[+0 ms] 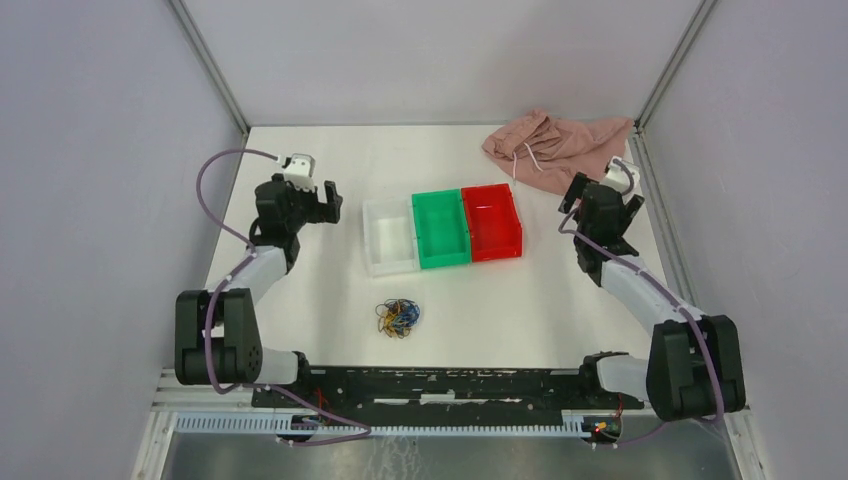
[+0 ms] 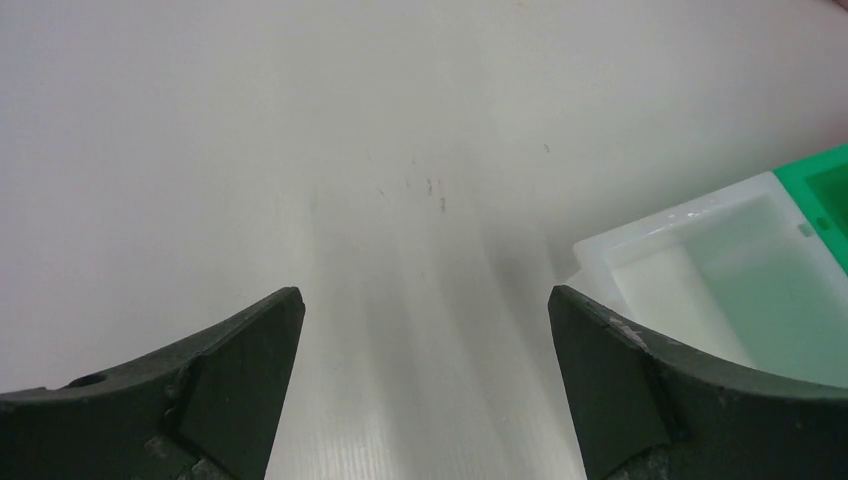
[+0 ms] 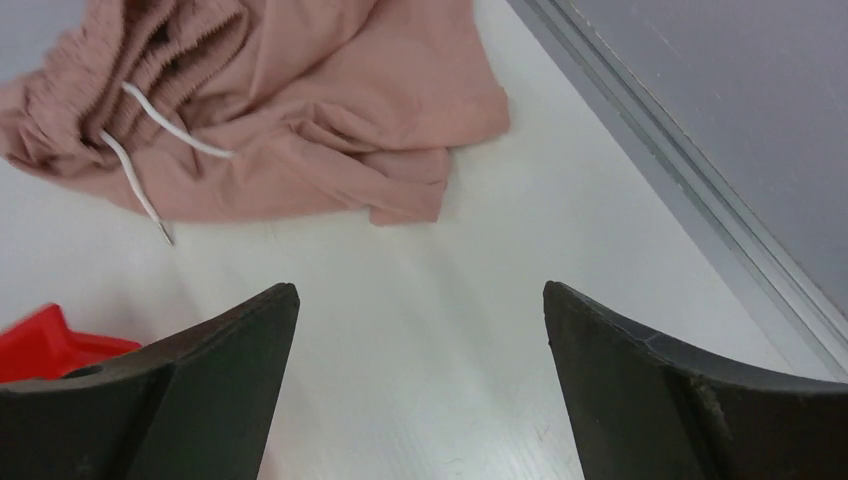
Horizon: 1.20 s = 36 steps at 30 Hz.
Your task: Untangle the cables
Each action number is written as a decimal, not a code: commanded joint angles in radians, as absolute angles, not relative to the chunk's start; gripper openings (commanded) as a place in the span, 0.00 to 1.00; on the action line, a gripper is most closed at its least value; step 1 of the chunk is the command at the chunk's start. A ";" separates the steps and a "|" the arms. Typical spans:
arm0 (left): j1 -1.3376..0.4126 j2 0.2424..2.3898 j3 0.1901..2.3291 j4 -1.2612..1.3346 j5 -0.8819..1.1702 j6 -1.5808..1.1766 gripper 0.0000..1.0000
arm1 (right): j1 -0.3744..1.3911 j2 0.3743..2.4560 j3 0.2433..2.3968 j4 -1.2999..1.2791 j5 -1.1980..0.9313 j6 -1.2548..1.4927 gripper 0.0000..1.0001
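Observation:
The cables (image 1: 398,317) lie in a small tangled clump of blue, yellow-orange and dark wires on the white table, near the front and in front of the bins. Neither wrist view shows them. My left gripper (image 1: 312,193) hovers far to the back left of the clump, beside the white bin; its jaws stand wide open over bare table (image 2: 425,300). At the right side my right gripper (image 1: 600,192) sits by the pink cloth, also open with nothing between its fingers (image 3: 420,295).
Three bins stand in a row at the table's middle: white (image 1: 388,237), green (image 1: 441,228), red (image 1: 492,221). A crumpled pink cloth (image 1: 553,147) with a white drawstring lies at the back right corner. Grey walls close in the table on three sides.

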<state>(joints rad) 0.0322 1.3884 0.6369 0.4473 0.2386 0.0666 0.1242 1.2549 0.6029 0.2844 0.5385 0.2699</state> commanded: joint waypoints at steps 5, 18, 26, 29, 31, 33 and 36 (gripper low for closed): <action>0.034 1.310 0.854 -0.184 0.498 0.199 0.99 | 0.055 1.095 0.765 -0.151 0.290 0.695 1.00; -0.111 1.297 0.840 -0.305 0.548 0.192 0.99 | 0.665 1.176 0.822 -0.107 -0.133 0.497 0.79; -0.152 1.387 0.858 -0.196 0.515 0.178 0.91 | 0.866 1.377 0.914 -0.102 -0.266 0.439 0.66; -0.157 1.434 0.887 -0.193 0.514 0.181 0.81 | 0.925 1.465 0.969 -0.111 -0.294 0.416 0.61; -0.159 1.460 0.911 -0.192 0.514 0.181 0.74 | 0.942 1.515 0.997 -0.106 -0.302 0.409 0.59; -0.161 1.482 0.926 -0.190 0.514 0.180 0.68 | 0.950 1.552 1.014 -0.096 -0.311 0.408 0.57; -0.163 1.495 0.944 -0.178 0.521 0.167 0.61 | 0.953 1.589 1.038 -0.082 -0.327 0.407 0.55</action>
<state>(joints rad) -0.1555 1.4868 0.8825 -0.2375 0.5220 0.1585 0.9504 1.5558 0.9749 -0.1368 -0.2890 0.4305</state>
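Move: The tangled cable pile lies about 43 cm to the right hand's left, 24 cm back towards the base and 13 cm below; from the left hand it is some 27 cm back, 19 cm to its right and 13 cm lower. From the right hand, all roughly 11 cm below, the red tray is 24 cm left and 5 cm back, the green one 35 cm left and 6 back, the white one 46 cm left and 8 back. The white tray is 17 cm right of the left hand, 10 cm back and 11 lower. Towards the cable pile both hands swing in: the right lifts a little, then sweeps fast about 40 cm left and 20 cm back over the red tray, sinking late, turning counter-clockwise some 80 degrees and tipping down, its fingers narrowing to about half open. The left comes about 11 cm right and 8 cm back, drops 5 cm and tips down while turning clockwise, ending by the white tray's left edge with its fingers partly closed. Neither touches the cables. ##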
